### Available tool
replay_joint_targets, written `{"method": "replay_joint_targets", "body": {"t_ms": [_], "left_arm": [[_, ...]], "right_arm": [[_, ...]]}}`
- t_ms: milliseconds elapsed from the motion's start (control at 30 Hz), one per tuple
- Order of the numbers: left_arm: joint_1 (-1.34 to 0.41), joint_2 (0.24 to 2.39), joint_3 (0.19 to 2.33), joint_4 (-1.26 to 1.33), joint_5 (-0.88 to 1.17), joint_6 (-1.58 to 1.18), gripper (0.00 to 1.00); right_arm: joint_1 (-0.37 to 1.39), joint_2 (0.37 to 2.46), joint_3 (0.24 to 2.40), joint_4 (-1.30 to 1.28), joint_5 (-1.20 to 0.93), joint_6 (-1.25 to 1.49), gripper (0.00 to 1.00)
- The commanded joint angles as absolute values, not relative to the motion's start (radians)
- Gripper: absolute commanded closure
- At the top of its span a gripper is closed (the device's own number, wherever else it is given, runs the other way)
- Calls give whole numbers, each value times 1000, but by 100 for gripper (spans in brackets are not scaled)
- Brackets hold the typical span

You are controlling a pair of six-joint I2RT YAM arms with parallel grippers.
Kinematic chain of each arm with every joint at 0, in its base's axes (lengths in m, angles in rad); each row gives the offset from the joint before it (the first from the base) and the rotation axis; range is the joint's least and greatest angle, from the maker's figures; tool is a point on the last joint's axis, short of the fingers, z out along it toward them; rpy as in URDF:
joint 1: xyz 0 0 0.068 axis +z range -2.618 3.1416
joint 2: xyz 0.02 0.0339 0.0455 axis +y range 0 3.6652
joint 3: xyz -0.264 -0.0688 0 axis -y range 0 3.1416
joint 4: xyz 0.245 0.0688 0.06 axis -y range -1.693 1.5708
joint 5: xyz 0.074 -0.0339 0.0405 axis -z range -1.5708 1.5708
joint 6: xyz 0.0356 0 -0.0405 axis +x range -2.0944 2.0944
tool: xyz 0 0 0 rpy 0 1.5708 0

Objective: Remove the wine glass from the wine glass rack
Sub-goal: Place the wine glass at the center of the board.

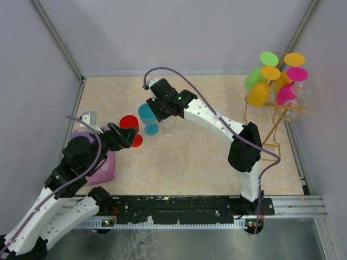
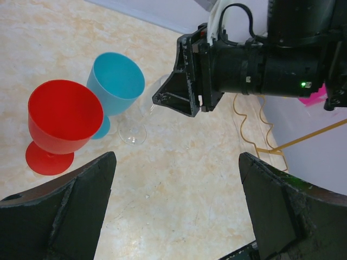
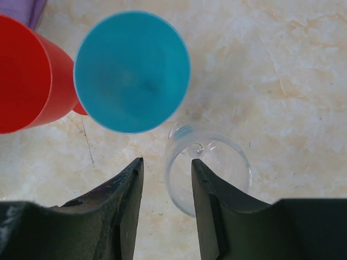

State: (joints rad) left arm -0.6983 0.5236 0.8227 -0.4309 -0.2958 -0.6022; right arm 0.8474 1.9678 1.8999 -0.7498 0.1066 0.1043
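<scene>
A clear wine glass (image 3: pixel 227 157) stands upright on the table beside a blue glass (image 3: pixel 132 70) and a red glass (image 3: pixel 24 73). My right gripper (image 3: pixel 166 162) hangs over it, open, with the glass's near rim between the jaws and one fingertip (image 3: pixel 209 184) over the bowl, not pinching. The top view places this gripper (image 1: pixel 157 115) left of the table's middle, towards the back. My left gripper (image 2: pixel 176 160) is wide open over bare table, with nothing between its fingers, close to the red glass (image 2: pixel 65 116). The gold wine glass rack (image 1: pixel 276 116) stands at the far right with coloured glasses hanging on it.
Green (image 1: pixel 254 79), orange (image 1: pixel 259 93) and pink (image 1: pixel 286 93) glasses hang on the rack, with a clear one (image 1: pixel 301 89) beside them. A purple cloth (image 1: pixel 103 168) lies at the left under my left arm. Grey walls enclose the table on three sides.
</scene>
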Motion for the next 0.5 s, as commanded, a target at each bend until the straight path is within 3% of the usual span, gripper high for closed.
{"method": "replay_joint_targets", "body": {"t_ms": [0, 200, 467], "left_arm": [[-696, 533, 854, -437, -284, -584, 1], [-696, 546, 857, -439, -279, -588, 1], [-696, 538, 859, -440, -290, -577, 1]], "right_arm": [[842, 1851, 1968, -721, 105, 91, 58], [841, 1721, 1955, -673, 67, 84, 49], [841, 1318, 1695, -374, 51, 39, 12]]}}
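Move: The clear wine glass just set down stands with its middle about 2 cm ahead, 3 cm right of and 9 cm below the right hand, whose fingers are already partly open at its left rim. The blue glass is roughly 3 cm ahead and 6 cm left of that hand, the red one about 13 cm left and 1 cm back, both some 8 cm lower. From the left hand, the clear glass lies about 16 cm ahead, 12 cm right and 20 cm down. The right hand comes away from the clear glass, rising slowly at first and then fast, some 18 cm almost straight up, and drawing about 5 cm back towards the robot with a little to the right late in the lift. On the way its fingers spread from under half open to nearly wide, clear of the rim, while the wrist tips the fingertips up out of their steep downward slant and rolls its left side up, some 25 degrees in all. ##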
